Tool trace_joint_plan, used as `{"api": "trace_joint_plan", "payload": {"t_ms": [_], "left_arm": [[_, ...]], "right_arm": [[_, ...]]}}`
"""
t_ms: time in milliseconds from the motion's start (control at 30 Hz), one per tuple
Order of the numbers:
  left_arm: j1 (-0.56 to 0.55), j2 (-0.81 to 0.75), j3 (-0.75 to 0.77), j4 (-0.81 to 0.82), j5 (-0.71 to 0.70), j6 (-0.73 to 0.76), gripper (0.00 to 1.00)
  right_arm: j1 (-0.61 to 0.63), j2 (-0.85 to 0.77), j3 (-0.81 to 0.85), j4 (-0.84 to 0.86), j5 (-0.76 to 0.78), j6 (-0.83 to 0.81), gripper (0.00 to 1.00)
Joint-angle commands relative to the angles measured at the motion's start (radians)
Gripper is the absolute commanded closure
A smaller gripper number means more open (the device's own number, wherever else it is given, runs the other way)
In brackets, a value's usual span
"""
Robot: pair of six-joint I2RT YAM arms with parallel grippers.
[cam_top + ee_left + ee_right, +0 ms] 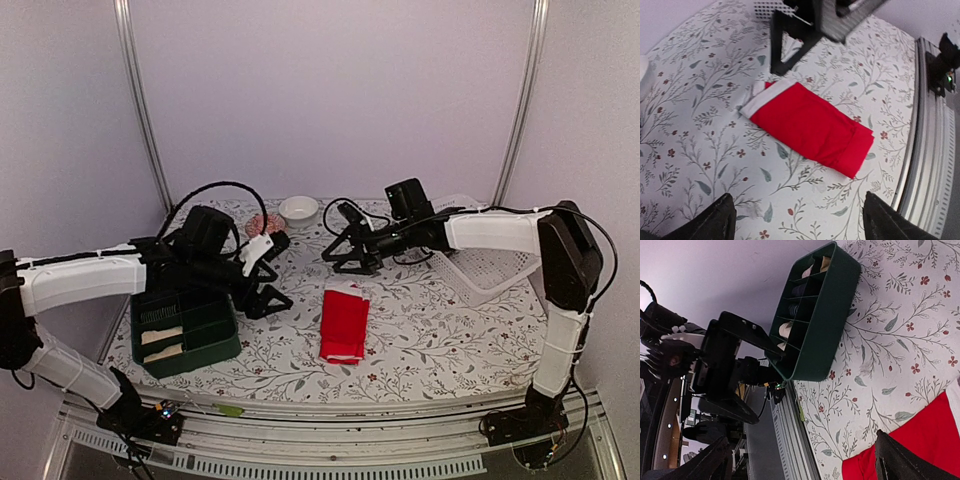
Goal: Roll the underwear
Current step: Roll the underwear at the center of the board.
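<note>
The bright red underwear (345,322) lies flat on the floral cloth as a long folded strip, its white waistband (341,290) at the far end. It also shows in the left wrist view (812,127) and at the lower right of the right wrist view (925,455). My left gripper (268,298) hovers open to the left of it, nothing between its fingers (800,222). My right gripper (345,256) hangs open just beyond the waistband end and is likewise empty (802,462).
A dark green divided box (186,325) sits at the front left, with cream rolls (160,336) in its compartments. A white mesh basket (490,265) stands at the right and a small white bowl (298,208) at the back. The table's metal front rail (930,150) runs close to the garment.
</note>
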State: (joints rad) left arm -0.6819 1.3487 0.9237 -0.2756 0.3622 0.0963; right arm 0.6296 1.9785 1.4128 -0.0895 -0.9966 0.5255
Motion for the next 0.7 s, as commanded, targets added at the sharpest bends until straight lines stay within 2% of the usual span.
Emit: {"api": "trace_joint_plan", "payload": {"t_ms": [0, 133, 367, 567, 667], "left_arm": [[-0.146, 0.016, -0.066, 0.057, -0.006, 0.207, 0.17], [-0.238, 0.048, -0.12, 0.152, -0.097, 0.294, 0.23], [-0.358, 0.159, -0.158, 0.277, -0.21, 0.371, 0.27], [-0.412, 0.258, -0.149, 0.351, -0.232, 0.405, 0.39], [-0.432, 0.311, -0.136, 0.38, -0.266, 0.427, 0.43]], "right_arm": [[-0.005, -0.103, -0.144, -0.118, 0.035, -0.117, 0.04], [-0.005, -0.132, -0.245, -0.104, 0.007, -0.113, 0.14], [0.016, -0.085, -0.31, -0.05, -0.04, -0.09, 0.37], [0.028, -0.015, -0.292, -0.045, -0.062, -0.07, 0.69], [0.039, 0.015, -0.27, -0.068, -0.056, -0.084, 0.92]]}}
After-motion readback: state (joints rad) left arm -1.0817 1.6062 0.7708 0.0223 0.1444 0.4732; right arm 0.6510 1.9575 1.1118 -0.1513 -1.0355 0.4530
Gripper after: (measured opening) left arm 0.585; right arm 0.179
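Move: The folded red underwear lies about 13 cm to the right of my left hand and nearly level with it front to back, some 15 cm lower; from my right hand, its middle is roughly 6 cm back, 3 cm right and 15 cm down. The green tray sits about 21 cm to the left of my left hand, 1 cm farther out. The white basket stands some 28 cm right of my right hand and 9 cm ahead. I bring both hands down on converging paths towards the underwear. My left hand sinks about 11 cm while drawing back and right to beside its near end, swinging clockwise by some 30 degrees, its fingers part closing. My right hand lifts briefly, then drops while moving back and a little right over the cloth, its fingers closing nearly shut on nothing. ##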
